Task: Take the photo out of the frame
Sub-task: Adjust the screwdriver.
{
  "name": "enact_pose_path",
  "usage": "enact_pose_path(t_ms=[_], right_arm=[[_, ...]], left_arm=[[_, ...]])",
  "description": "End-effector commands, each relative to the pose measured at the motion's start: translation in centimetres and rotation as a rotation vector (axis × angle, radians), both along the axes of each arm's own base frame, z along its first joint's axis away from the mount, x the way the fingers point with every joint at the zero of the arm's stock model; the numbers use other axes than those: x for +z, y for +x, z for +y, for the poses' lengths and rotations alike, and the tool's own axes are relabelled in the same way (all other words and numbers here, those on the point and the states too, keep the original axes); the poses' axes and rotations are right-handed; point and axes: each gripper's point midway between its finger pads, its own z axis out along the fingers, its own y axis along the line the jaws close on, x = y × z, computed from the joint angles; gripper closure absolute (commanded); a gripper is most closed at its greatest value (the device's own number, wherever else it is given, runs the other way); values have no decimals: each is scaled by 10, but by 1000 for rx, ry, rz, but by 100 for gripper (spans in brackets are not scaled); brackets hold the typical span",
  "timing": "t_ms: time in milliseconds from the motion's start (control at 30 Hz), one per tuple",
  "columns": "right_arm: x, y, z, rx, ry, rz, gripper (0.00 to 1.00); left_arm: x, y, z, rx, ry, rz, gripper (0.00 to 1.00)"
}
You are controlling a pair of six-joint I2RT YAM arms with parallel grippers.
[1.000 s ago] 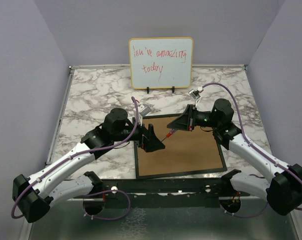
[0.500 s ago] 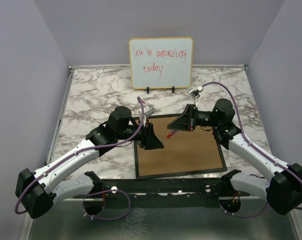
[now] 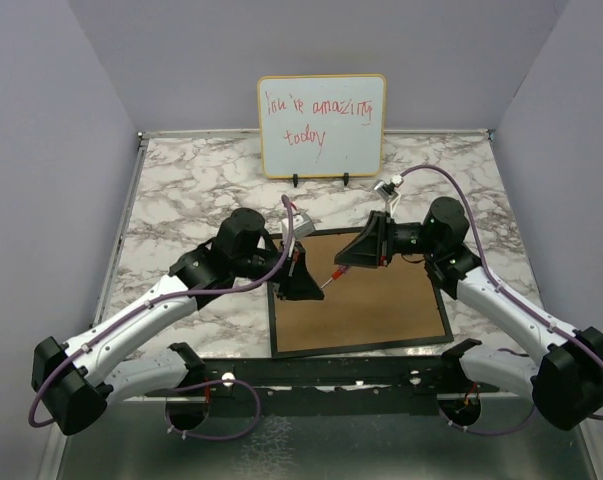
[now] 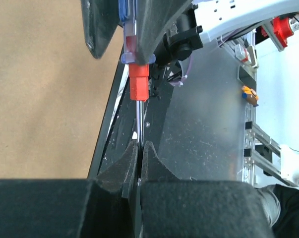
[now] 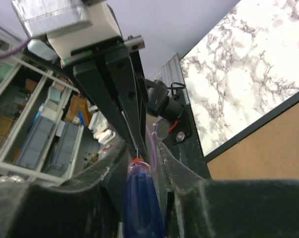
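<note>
The frame [image 3: 381,305] lies face down on the marble table, its brown back panel up inside a thin black border. The photo is hidden beneath that panel. Over the frame's upper left part, my right gripper [image 3: 343,262] is shut on the blue handle [image 5: 142,198] of a screwdriver [image 3: 333,275]. The tool's red collar [image 4: 138,84] and thin metal shaft point toward my left gripper [image 4: 140,144]. That gripper is shut on the shaft's tip, jaws pressed together. In the right wrist view the brown panel [image 5: 268,148] shows at the lower right.
A whiteboard [image 3: 322,125] with red handwriting stands on small feet at the back of the marble table [image 3: 191,190]. Purple walls close in the left, right and back. A metal ledge with the arm bases [image 3: 331,375] runs along the near edge.
My left gripper has gone from open to shut, closing on the screwdriver's shaft, and its arm has edged forward. The right arm has held the screwdriver almost still.
</note>
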Motion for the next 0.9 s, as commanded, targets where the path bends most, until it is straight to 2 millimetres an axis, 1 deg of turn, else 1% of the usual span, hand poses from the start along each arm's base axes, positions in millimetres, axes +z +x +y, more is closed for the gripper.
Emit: enact_pose_path(t_ms=[0, 33, 100, 167, 267, 367, 467, 533, 633, 700, 867], right_arm=[[-2, -22, -7, 123, -56, -65, 50], [-3, -24, -9, 131, -75, -67, 40], [-2, -30, -12, 157, -90, -84, 29], [2, -36, -15, 172, -92, -105, 25], [5, -42, -18, 179, -106, -117, 23], [2, -41, -20, 171, -134, -132, 18], [2, -50, -22, 239, -126, -128, 17], [4, -57, -23, 296, -106, -128, 17], [6, -61, -24, 343, -88, -97, 17], [11, -63, -24, 371, -71, -95, 20], [16, -60, -23, 380, -72, -113, 22]], left_arm=[[6, -4, 10, -79, 80, -74, 100], [6, -4, 12, -87, 100, -80, 100], [9, -6, 14, -109, 112, -93, 100], [11, -9, 16, -139, 115, -99, 100], [12, -15, 19, -187, 135, -85, 100], [25, -29, 17, -260, 83, -55, 100], [35, -37, 23, -295, 74, -73, 100], [40, -38, 25, -300, 76, -83, 100], [35, -36, 25, -299, 102, -64, 100], [30, -33, 22, -298, 119, -46, 100], [23, -27, 23, -302, 159, -65, 100]])
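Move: The screwdriver is already between both hands: the right fingers close around its handle at their own hand point, level with it ahead, sideways and in height. From the left hand, pinching the thin shaft, the handle lies about 5 cm ahead, 5 cm right and some 3 cm up. The photo frame's middle is roughly 9 cm ahead of the right hand, 5 cm right and 25 cm below. The right hand releases the handle and goes back about 5 cm; the left keeps the shaft, turning clockwise. ##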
